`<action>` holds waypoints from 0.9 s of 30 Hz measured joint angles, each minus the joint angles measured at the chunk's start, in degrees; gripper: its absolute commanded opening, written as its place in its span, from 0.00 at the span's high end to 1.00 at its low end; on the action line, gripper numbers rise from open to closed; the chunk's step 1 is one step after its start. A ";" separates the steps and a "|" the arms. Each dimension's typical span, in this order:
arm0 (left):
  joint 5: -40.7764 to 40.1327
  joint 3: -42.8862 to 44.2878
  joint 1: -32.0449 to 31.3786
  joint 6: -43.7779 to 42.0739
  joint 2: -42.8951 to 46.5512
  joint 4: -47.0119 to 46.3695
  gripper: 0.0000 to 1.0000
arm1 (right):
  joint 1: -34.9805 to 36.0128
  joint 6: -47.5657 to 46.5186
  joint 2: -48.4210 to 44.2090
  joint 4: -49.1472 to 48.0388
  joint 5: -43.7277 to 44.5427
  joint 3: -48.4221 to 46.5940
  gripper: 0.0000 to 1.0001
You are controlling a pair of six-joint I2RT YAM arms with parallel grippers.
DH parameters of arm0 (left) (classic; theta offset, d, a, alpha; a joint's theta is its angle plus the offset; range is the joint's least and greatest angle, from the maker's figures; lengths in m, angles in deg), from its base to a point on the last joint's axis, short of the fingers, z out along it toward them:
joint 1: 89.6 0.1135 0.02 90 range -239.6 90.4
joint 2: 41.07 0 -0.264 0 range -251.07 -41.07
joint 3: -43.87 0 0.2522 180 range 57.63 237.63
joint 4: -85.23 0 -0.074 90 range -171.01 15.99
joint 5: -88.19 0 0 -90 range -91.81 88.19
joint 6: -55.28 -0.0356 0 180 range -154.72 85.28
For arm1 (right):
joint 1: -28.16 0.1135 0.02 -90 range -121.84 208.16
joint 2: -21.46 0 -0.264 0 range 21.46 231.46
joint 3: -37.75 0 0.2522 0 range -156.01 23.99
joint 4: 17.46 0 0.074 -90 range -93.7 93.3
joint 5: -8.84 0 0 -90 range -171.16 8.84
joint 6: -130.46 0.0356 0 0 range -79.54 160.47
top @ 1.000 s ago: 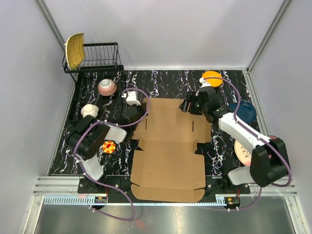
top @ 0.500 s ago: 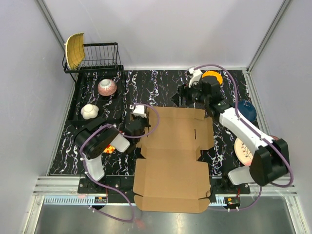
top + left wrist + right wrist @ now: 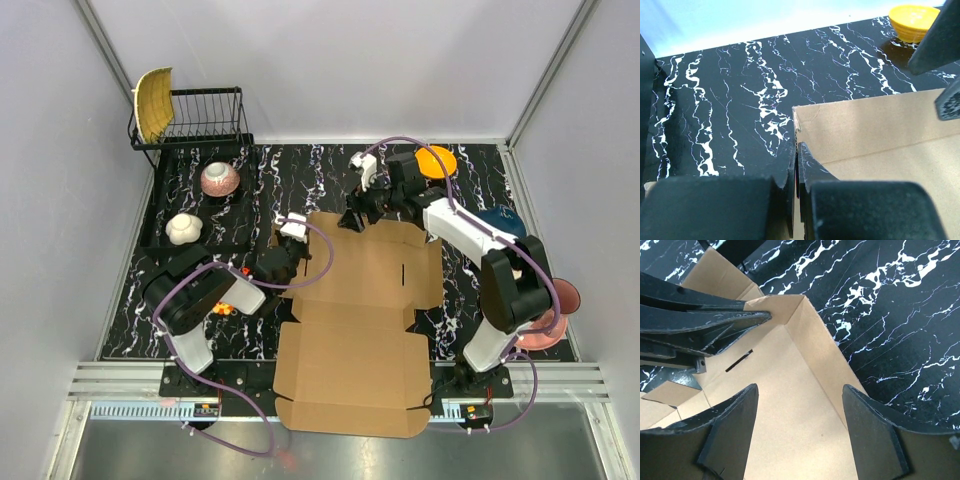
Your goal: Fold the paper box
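The paper box [image 3: 355,320] is a big brown cardboard sheet with creases and flaps, lying opened out in the middle of the black marble table. My left gripper [image 3: 291,252] is at its far left corner. In the left wrist view that gripper [image 3: 796,152] is shut on the raised cardboard edge [image 3: 860,125]. My right gripper [image 3: 353,218] hovers over the far edge. In the right wrist view it [image 3: 800,390] stands open above the inner face of the box [image 3: 790,405], touching nothing. The far flap [image 3: 820,345] tilts upward beside it.
A black dish rack [image 3: 205,115] with a yellow dish [image 3: 153,102] stands at the far left. A pink bowl [image 3: 220,178] and a white bowl [image 3: 184,228] sit below it. An orange bowl [image 3: 437,160], a blue plate [image 3: 500,225] and pink dishes [image 3: 560,300] lie right.
My right arm has swung left along the box's far edge and its jaws have widened. My left gripper moved right with the box corner, and the box shifted slightly right and nearer.
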 measured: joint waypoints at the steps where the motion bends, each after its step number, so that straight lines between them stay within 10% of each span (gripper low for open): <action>1: 0.22 -0.02 0.00 -0.33 0.00 0.07 1.00 | 0.00 -0.50 0.79 0.11 -0.28 -0.22 0.27; 27: 3.23 -3.26 -1.68 -7.63 2.99 -0.24 1.00 | 0.00 -10.62 13.90 -0.98 -5.11 -7.72 0.27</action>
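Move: The far wall of the box, standing up, is the right hand's aim: its nearest stretch lies about 2 cm ahead, 3 cm left and 5 cm below that hand. The wall's left corner is some 9 cm left, 3 cm ahead and 4 cm down, the yellow bowl roughly 13 cm ahead, 19 cm right and 11 cm down. The left hand already pinches the cardboard with that corner about 2 cm straight ahead, level with it; the pink bowl sits 10 cm farther out, 19 cm left, 7 cm below. Lower the open right gripper about 5 cm towards the raised far wall, easing forward some 3 cm and a little left along the way and turning slightly counter-clockwise, until its two fingers straddle the wall near the left corner; don't close yet. Meanwhile keep the left gripper shut on the cardboard by that corner and draw it back about 2 cm. ##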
